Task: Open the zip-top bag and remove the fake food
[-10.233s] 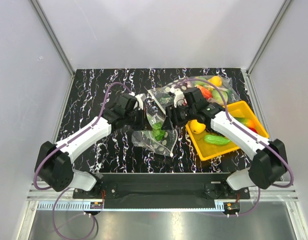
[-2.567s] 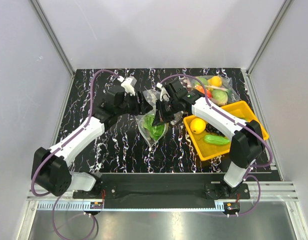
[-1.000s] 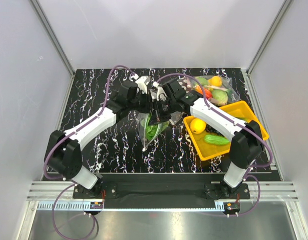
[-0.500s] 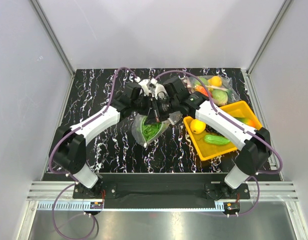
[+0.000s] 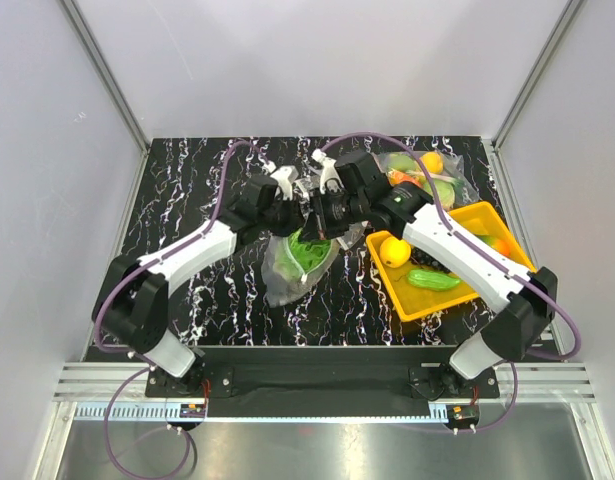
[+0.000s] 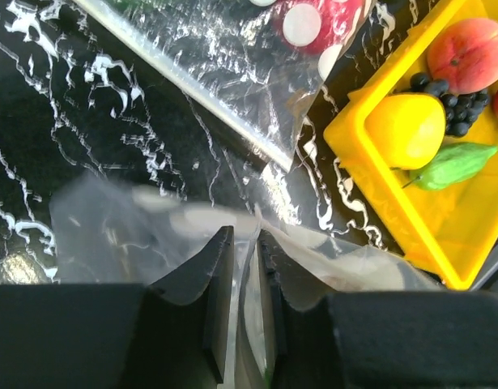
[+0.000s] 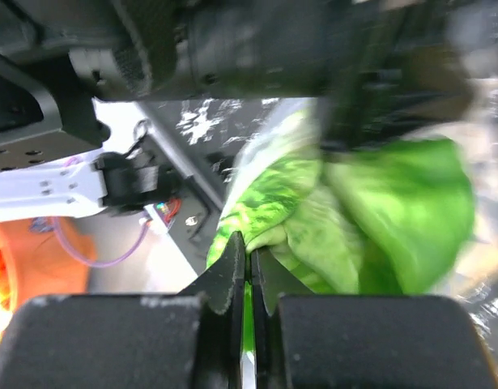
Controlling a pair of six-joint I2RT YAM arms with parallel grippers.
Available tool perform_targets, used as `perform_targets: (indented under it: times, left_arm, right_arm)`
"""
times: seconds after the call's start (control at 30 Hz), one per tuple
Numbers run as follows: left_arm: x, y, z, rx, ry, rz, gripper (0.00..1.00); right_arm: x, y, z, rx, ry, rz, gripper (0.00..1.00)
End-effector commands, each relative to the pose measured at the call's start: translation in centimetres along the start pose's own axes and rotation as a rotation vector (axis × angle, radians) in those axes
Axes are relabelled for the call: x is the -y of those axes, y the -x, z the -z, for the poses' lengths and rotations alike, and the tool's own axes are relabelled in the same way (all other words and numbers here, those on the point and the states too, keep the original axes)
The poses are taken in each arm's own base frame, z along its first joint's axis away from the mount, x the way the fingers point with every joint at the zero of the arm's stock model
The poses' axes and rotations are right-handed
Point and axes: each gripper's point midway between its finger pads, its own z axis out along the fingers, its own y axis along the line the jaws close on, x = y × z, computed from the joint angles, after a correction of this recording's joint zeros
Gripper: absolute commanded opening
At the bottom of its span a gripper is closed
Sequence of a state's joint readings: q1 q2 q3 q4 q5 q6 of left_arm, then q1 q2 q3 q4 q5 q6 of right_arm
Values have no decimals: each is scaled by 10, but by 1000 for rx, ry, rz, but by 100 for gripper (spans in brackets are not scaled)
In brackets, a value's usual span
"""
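The zip-top bag [image 5: 285, 278] hangs under both grippers over the middle of the table, its lower end sagging onto the surface. Green lettuce [image 5: 309, 250], the only fake food that shows inside it, fills the right wrist view [image 7: 378, 211]. My right gripper [image 5: 323, 222] is shut on the bag's upper edge [image 7: 249, 243]. My left gripper [image 5: 290, 208] sits just left of it. Its jaws [image 6: 245, 243] stand a narrow gap apart, and the bag's film [image 6: 151, 215] runs loosely between them.
A yellow tray [image 5: 419, 310] at the right holds a lemon [image 5: 393, 250] and a cucumber [image 5: 432, 280], with a peach [image 6: 467, 57] and black grapes [image 6: 443, 97]. A clear bag of fruit [image 5: 429, 175] lies behind it. A flat dotted bag [image 6: 232, 65] lies under the grippers.
The two wrists have drawn closer together over the bag's mouth. The bag has been lifted a little.
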State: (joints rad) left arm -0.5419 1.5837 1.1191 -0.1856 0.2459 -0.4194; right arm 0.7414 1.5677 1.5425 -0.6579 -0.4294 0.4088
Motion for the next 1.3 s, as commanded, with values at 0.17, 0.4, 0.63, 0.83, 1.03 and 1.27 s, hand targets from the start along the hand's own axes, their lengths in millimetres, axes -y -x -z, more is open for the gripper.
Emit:
perform_targets:
  times: [0.17,0.4,0.63,0.83,1.03,1.27]
  left_arm:
    - [6,-4,35,123,-48,-103,23]
    - [13,-1,52,192,-74,-113,24]
    - [2,-13,45,146,-35,-95,23]
    - [2,-14,31,114,-40,-90,23]
    - [-1,-18,19,94,-38,-73,23]
    - [-8,-27,20,89,-19,-55,22]
  right_arm:
    - [13,76,73,315,-144,48,0]
    - [43,83,73,301,-170,-22,0]
    - [34,106,99,396,-126,-48,0]
    - [2,113,108,418,58,-123,0]
    - [-16,118,127,455,106,-129,0]
    - [-4,130,155,625,48,-170,0]
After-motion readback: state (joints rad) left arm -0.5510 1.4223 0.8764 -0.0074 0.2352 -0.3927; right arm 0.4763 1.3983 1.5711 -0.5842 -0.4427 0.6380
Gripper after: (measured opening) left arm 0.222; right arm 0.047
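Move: The right hand already grips the green lettuce, its middle about 4 cm back and 8 below, still inside the bag. The yellow tray it belongs in lies some 29 cm right, 5 back and 20 below; the lemon is 18 right, 3 back, and the polka-dot bag 10 right, 10 ahead, both about as low. From the left hand, pinching the bag's mouth, the lettuce lies roughly 6 cm back, 1 right and slightly below. Right hand draws the held lettuce about 8 cm right and forward, then up 7; left keeps the bag. ##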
